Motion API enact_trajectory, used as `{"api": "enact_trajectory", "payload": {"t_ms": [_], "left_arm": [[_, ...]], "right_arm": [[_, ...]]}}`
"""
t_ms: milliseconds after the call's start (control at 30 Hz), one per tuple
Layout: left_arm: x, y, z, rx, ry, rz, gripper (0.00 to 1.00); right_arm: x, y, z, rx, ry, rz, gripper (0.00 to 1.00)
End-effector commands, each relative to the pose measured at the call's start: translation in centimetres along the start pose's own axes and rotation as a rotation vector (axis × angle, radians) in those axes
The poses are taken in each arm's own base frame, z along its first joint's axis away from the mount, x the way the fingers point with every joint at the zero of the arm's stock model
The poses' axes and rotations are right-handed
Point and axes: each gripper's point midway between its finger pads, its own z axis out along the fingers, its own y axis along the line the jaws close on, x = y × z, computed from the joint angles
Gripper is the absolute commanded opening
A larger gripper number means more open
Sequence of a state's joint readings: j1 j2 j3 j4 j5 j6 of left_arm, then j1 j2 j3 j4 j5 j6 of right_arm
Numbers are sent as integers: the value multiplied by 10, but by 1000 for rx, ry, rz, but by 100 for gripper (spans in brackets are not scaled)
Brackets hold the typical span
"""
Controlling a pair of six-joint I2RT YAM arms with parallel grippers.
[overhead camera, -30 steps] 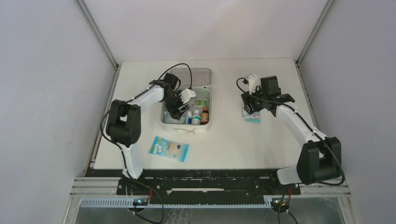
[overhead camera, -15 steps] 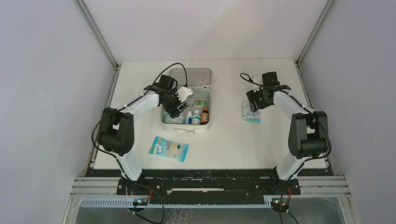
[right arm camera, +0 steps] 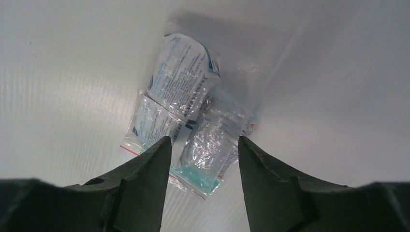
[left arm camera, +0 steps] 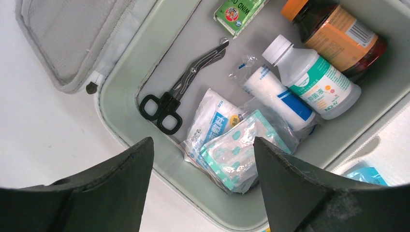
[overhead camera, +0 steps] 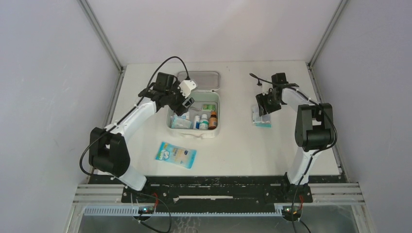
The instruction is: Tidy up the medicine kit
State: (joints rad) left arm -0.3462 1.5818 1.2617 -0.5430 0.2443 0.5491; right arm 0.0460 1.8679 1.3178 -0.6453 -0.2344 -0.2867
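Note:
The medicine kit [overhead camera: 193,133] lies open mid-table, its grey mesh lid [overhead camera: 199,79] folded back. My left gripper [overhead camera: 186,104] hangs open and empty above the kit's left side. In the left wrist view its jaws [left arm camera: 202,141] frame plaster packets [left arm camera: 232,150] by the pale green rim [left arm camera: 118,96]. Also inside are scissors [left arm camera: 181,89], a gauze roll [left arm camera: 278,92], a white bottle [left arm camera: 314,77], a brown bottle [left arm camera: 338,31] and a green box [left arm camera: 237,8]. My right gripper [overhead camera: 265,104] stands open just above clear plastic packets [right arm camera: 193,121] on the table, fingers apart on either side of the nearest bag.
A blue-and-white flat packet [overhead camera: 176,155] lies on the table in front of the kit. The clear packets [overhead camera: 261,119] sit to the right of the kit. Grey walls close in the table on the left, right and back.
My left gripper has risen out of the kit, its jaws a little wider. The right arm has lowered its gripper over the clear packets.

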Motion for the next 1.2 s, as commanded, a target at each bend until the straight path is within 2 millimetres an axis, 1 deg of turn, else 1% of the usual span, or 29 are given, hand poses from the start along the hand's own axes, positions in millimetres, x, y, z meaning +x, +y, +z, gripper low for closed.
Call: {"api": "enact_trajectory", "payload": {"t_ms": [0,67,200,367,400,467,633,833,900,1000,1167], "left_arm": [[-15,-4,-16,-4,-76,-10,80],[-16,-3,-18,-11,-79,-9,80],[-17,-1,-21,-25,-82,-4,80],[-20,4,-24,-63,-103,-19,82],[-21,5,-25,-73,-110,-24,84],[-24,9,-28,-96,-127,-31,87],[-32,14,-36,-126,-158,-35,99],[-50,11,-46,-86,-226,-69,100],[-58,6,-50,-45,-255,-78,100],[-73,-8,-56,44,-305,-79,100],[-105,-37,-69,242,-409,-121,100]], "right_arm": [[-9,7,-2,-61,-20,19,50],[-9,12,-1,-88,-22,18,44],[-11,15,-2,-109,-30,10,25],[-18,25,-11,-160,-66,-15,2],[-20,29,-14,-177,-77,-24,0],[-25,38,-23,-220,-107,-43,0],[-38,68,-56,-337,-201,-132,0],[-52,107,-101,-438,-323,-259,0],[-56,123,-117,-466,-368,-317,0],[-61,149,-144,-501,-441,-427,0],[-66,200,-187,-538,-575,-624,0]]}}
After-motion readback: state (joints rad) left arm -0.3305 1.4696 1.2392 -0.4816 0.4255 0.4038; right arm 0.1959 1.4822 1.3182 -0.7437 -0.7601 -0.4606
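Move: The clear zip bag with the printed dressing packets lies about 3 cm left and 1 cm ahead of the right hand, some 2 cm below. It partly overlaps the teal-edged bag, which sits right under the fingers. The open case's middle is roughly 33 cm left, level. From the left hand that zip bag is about 35 cm right, level, 12 cm down. The case's middle is some 6 cm right and 1 cm ahead of the left hand, the brown bottle about 14 cm right and 2 cm back. The clear zip bag is pinched near its red strip as the right hand eases down and left a centimetre and shuts, then is lifted some 15 cm and carried left and a little back towards the case, the wrist swinging counter-clockwise and tipping the fingers leftward. The left hand rises about 5 cm over the case, opens fully and begins to drift right and roll towards the bag. ##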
